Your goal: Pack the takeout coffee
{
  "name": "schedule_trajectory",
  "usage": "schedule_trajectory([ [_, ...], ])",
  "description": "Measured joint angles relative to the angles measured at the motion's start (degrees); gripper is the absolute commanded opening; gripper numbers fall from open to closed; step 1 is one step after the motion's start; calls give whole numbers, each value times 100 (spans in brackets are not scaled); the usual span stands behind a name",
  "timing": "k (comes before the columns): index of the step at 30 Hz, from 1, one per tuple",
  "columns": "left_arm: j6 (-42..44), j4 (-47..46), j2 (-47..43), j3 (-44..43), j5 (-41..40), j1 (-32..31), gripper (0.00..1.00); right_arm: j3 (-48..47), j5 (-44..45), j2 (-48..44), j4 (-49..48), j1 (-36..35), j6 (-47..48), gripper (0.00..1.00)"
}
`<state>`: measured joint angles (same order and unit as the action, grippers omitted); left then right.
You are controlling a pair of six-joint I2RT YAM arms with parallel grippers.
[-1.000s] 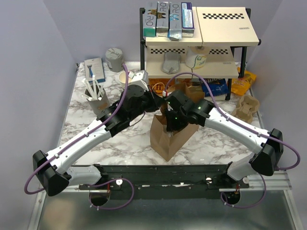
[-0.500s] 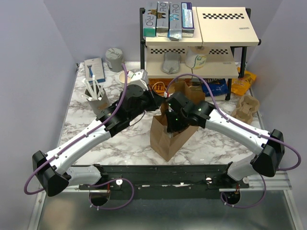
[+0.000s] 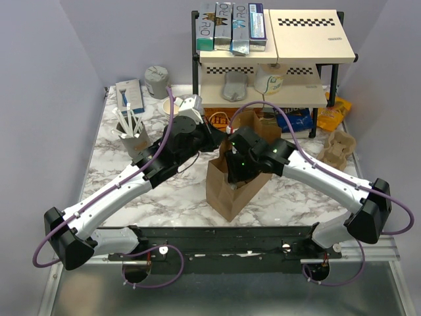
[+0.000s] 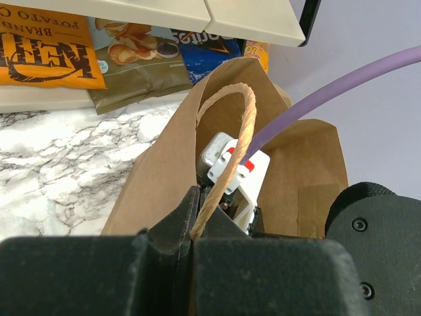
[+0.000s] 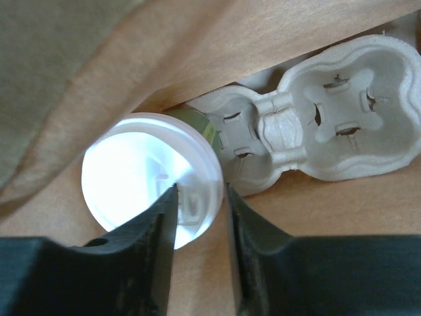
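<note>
The takeout coffee point(image 5: 141, 174), seen from above by its white round lid with a strip of green side, stands in a pulp cup carrier point(image 5: 329, 128) at the bottom of the brown paper bag point(image 3: 230, 187). My right gripper point(image 5: 200, 194) reaches down inside the bag and is open: one finger lies over the lid, the other just beyond its rim, with a gap between them. My left gripper point(image 4: 192, 230) is shut on the bag's twisted paper handle point(image 4: 247, 125), holding it up at the bag's mouth. The top view hides the cup.
Behind the bag stands a black-framed shelf rack point(image 3: 276, 62) with snack bags point(image 3: 289, 118) under it. A grey cup of white sticks point(image 3: 131, 135) is at the left, another pulp carrier point(image 3: 337, 148) at the right. My right wrist point(image 4: 230, 168) fills the bag's opening.
The right gripper's jaws have spread apart inside the bag, coming off the coffee cup. The left gripper has kept its hold on the handle.
</note>
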<state>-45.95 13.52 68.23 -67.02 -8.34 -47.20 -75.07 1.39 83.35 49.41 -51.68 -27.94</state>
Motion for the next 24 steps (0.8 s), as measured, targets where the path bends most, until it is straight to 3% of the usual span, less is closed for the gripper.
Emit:
schedule_trajectory([
  [24, 2, -50, -7, 0, 151, -7, 0, -643, 789, -730, 44, -31, -205, 71],
])
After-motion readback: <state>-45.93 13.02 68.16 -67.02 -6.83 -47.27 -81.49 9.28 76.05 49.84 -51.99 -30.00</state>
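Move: The lidded cup that the open right fingers have just let go of stands in the paper bag, its middle about 2 cm left of the right hand, level with it fore and aft, and some 5 cm below. The cup tray lies roughly 4 cm ahead, 4 cm right and 8 cm down. The bag's handle, pinched by the left gripper, is about 8 cm ahead, 4 cm left and 13 cm up. From the left hand the cup lies some 8 cm back, 2 cm right and 18 cm below. Upward, slowly at first and then faster, the right hand backs off the lidded cup by about 8 cm towards the bag's mouth, drifting about 2 cm forward near the end. Its fingers spread wider and tilt some 15 degrees, their tips swinging forward. The left gripper stays put and keeps its pinch on the paper handle. ##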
